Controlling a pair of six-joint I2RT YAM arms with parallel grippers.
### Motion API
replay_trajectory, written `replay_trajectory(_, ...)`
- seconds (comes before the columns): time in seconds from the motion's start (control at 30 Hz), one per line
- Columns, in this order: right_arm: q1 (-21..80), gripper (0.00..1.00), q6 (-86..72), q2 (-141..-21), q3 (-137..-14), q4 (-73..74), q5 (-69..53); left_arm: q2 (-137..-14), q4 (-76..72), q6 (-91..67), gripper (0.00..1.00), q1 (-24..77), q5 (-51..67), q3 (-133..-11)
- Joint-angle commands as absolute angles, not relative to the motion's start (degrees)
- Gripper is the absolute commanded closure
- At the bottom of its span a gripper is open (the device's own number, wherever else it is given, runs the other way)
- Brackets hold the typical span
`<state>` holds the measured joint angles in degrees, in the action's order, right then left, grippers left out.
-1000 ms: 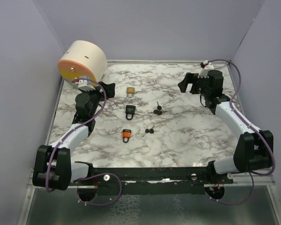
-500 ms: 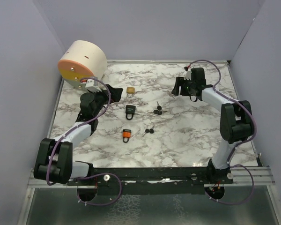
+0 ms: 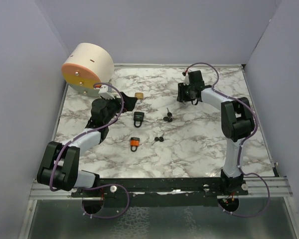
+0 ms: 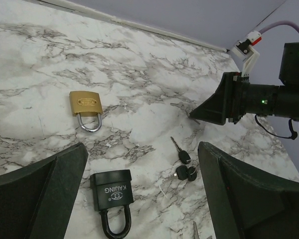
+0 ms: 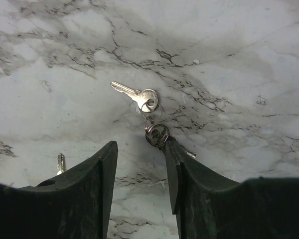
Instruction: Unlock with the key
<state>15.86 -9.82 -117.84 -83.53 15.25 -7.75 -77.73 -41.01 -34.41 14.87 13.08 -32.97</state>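
Note:
Three padlocks lie on the marble table: a brass one [image 4: 86, 104], a black one [image 3: 139, 117] [image 4: 112, 191] and an orange one [image 3: 134, 144]. Black-headed keys [image 3: 167, 117] [image 4: 183, 167] lie right of the black padlock, and another pair [image 3: 159, 139] lies lower. My left gripper [image 3: 127, 103] [image 4: 142, 149] is wide open above the black padlock, holding nothing. My right gripper [image 3: 184, 94] [image 5: 139, 147] hangs low over the table, its jaws half apart and empty. Silver keys on a ring [image 5: 152, 117] lie just ahead of it; the right fingertip [image 5: 170, 149] touches the ring.
A cream drum with an orange face [image 3: 87, 67] lies at the back left corner. Grey walls close in the table on three sides. The tip of another key [image 5: 61, 162] shows beside my right gripper's left finger.
My right arm has swung left and down over the silver keys, its jaws narrowing. My left gripper has moved right toward the padlocks, still wide open.

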Motion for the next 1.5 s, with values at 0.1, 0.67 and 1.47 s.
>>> replay_trajectory(0.1,16.58,0.60,-8.32,-119.63,-84.79,15.50,-2.14,-78.95,-41.18,-34.60,0.04,15.44,14.33,-34.28)
replay_trajectory(0.67,16.61,0.78,-7.46,-124.77,-91.04,16.95,-2.55,-79.76,-41.18,-34.28,0.04,15.60,13.71,-34.17)
replay_trajectory(1.47,16.56,0.99,-9.52,-105.11,-85.95,20.55,-10.58,-81.91,-35.05,-34.37,0.08,19.97,20.59,-44.50)
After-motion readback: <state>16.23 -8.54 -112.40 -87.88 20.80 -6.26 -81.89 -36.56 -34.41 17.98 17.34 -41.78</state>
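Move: The silver keys lie about 2 cm ahead of the half-open right hand and 3 cm below it. The black-headed keys are some 6 cm to its left and 8 cm back, the gold padlock about 20 cm left and 2 cm ahead, the black padlock 20 cm left and 9 cm back. From the left hand the silver keys lie roughly 12 cm ahead, 21 cm right and 18 cm down. Right hand eases 2 cm forward and down, pinches the silver keys, lifts 8 cm; left moves 4 cm right. ##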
